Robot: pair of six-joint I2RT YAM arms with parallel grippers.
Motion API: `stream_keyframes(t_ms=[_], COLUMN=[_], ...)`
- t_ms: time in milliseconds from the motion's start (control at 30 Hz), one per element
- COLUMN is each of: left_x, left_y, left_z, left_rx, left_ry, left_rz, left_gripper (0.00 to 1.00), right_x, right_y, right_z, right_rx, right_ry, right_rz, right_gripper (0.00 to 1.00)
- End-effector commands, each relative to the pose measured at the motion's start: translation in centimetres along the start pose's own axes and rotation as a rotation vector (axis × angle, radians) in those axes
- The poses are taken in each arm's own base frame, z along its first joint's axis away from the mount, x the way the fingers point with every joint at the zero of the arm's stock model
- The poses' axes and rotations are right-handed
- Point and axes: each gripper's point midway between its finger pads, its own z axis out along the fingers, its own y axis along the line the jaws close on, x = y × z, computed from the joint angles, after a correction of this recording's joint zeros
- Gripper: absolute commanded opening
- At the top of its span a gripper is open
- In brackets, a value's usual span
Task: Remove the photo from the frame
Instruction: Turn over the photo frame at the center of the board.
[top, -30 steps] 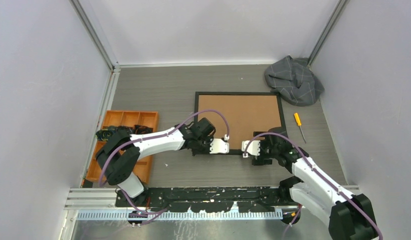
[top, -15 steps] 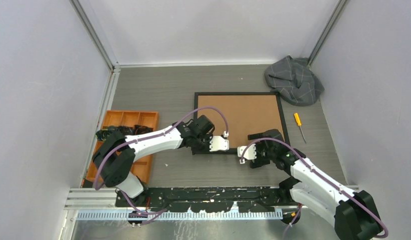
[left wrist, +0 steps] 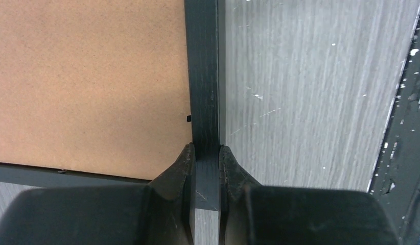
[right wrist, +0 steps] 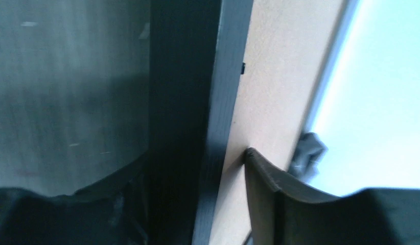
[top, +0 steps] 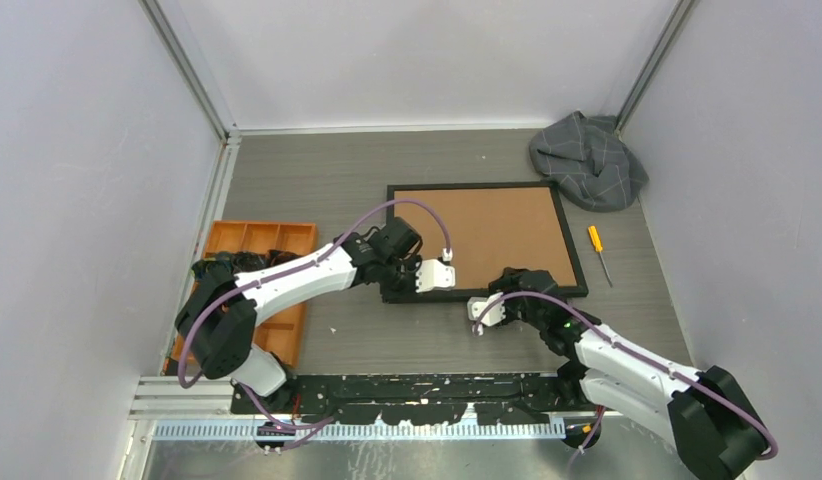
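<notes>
The frame (top: 474, 187) is face down, its near edge lifted off the table, with its brown board back (top: 487, 235) up. The photo is hidden beneath it. My left gripper (top: 399, 290) is shut on the thin black border (left wrist: 203, 76) at the frame's near left corner, one finger on either side of the border (left wrist: 207, 153). At the frame's near edge my right gripper (top: 515, 286) straddles the black border (right wrist: 223, 76). One of its fingers (right wrist: 259, 168) rests on the brown board (right wrist: 279, 61). The other is dark and blurred, so its grip is unclear.
An orange compartment tray (top: 292, 232) sits by the left wall, under the left arm. At the back right corner lies a crumpled grey cloth (top: 587, 160). An orange-handled screwdriver (top: 597, 245) lies just right of the frame. Walls enclose the table on three sides.
The frame has tilted up at its near edge, with my left gripper still on its corner. My right gripper has moved left along the near edge and its jaws have narrowed.
</notes>
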Motion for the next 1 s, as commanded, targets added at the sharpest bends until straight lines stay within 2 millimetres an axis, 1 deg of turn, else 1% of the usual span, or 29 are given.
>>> stream_keyframes(t_ms=[0,33,100,133,167,233,267,333,367,400,500,567,600,700,767,833,900,967], left_x=[-4.1,-4.1,-4.3,-4.5,-4.6,-4.9,-5.2,-5.9,-6.3,-6.7,-7.2,-7.3,-7.2,-6.5,-6.1,-5.9,-5.9,-5.8], left_y=[1.1,1.4,2.0,2.4,2.7,3.7,4.4,5.8,6.6,7.5,10.2,12.3,13.1,14.8,15.2,15.4,15.5,15.6], left_z=[-3.0,-3.3,-4.2,-4.8,-5.5,-7.4,-8.6,-11.6,-13.3,-15.1,-20.0,-23.2,-24.7,-28.5,-30.4,-32.1,-33.0,-33.3], left_rx=[-0.023,-0.03,-0.048,-0.063,-0.079,-0.133,-0.17,-0.261,-0.316,-0.373,-0.542,-0.684,-0.743,-0.873,-0.918,-0.964,-0.987,-0.993], left_ry=[-0.156,-0.165,-0.183,-0.195,-0.206,-0.228,-0.245,-0.293,-0.316,-0.332,-0.358,-0.373,-0.377,-0.405,-0.426,-0.444,-0.462,-0.479], left_rz=[0.014,0.004,-0.01,-0.011,-0.014,-0.013,-0.013,-0.014,-0.016,-0.023,-0.071,-0.126,-0.161,-0.295,-0.357,-0.385,-0.402,-0.428], left_gripper=[0.0,0.0,0.01,0.03,0.09,0.25,0.34,0.49,0.56,0.59,0.64,0.7,0.73,0.83,0.86,0.87,0.87,0.88], right_x=[0.3,0.2,0.0,-0.1,-0.3,-0.8,-1.1,-1.8,-2.2,-2.7,-4.2,-5.3,-5.9,-7.2,-7.8,-9.1,-10.2,-11.0], right_y=[0.4,0.0,-0.7,-1.3,-1.7,-3.0,-4.3,-5.5,-6.4,-7.2,-10.0,-11.8,-12.7,-14.6,-16.0,-17.4,-18.8,-20.2], right_z=[0.0,-0.1,-0.2,-0.4,-0.5,-0.8,-1.1,-1.6,-1.9,-2.2,-3.2,-4.0,-4.5,-5.4,-5.8,-6.3,-7.0,-7.7], right_rx=[0.0,0.012,0.032,0.049,0.062,0.092,0.112,0.094,0.093,0.087,0.074,0.052,0.043,-0.01,-0.019,-0.04,-0.049,-0.054], right_ry=[0.041,0.044,0.042,0.046,0.043,0.039,0.036,0.032,0.028,0.023,-0.004,-0.026,-0.038,-0.036,-0.031,-0.06,-0.082,-0.111], right_rz=[-0.012,-0.014,-0.016,-0.015,-0.01,0.018,0.04,0.089,0.12,0.149,0.254,0.327,0.366,0.482,0.56,0.65,0.74,0.819], right_gripper=[0.37,0.31,0.29,0.28,0.27,0.23,0.21,0.2,0.17,0.15,0.12,0.12,0.12,0.12,0.08,0.05,0.03,0.01])
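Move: Both hands are at the near edge of the face-down photo frame, which is already raised. The left still pinches it by the near-left corner, with the frame's middle about 12 cm ahead, 13 cm to its right and 4 cm lower. For the right hand, fingers part-closed around that edge, the middle lies some 11 cm ahead, 5 cm left and 1 cm lower. The screwdriver lies roughly 18 cm right of it and 7 cm ahead; the grey cloth about 17 cm right and 28 cm ahead. Upward together at first, the left hand raising the edge it already holds while the right closes its pinch on the bar; then the left opens wide, lets go and swings up, forward and left, clear of the frame, some 30 cm up in all, turning counter-clockwise. The right keeps its pinch and carries the edge on up, about 19 cm, drifting forward and left as its wrist turns moderately. ##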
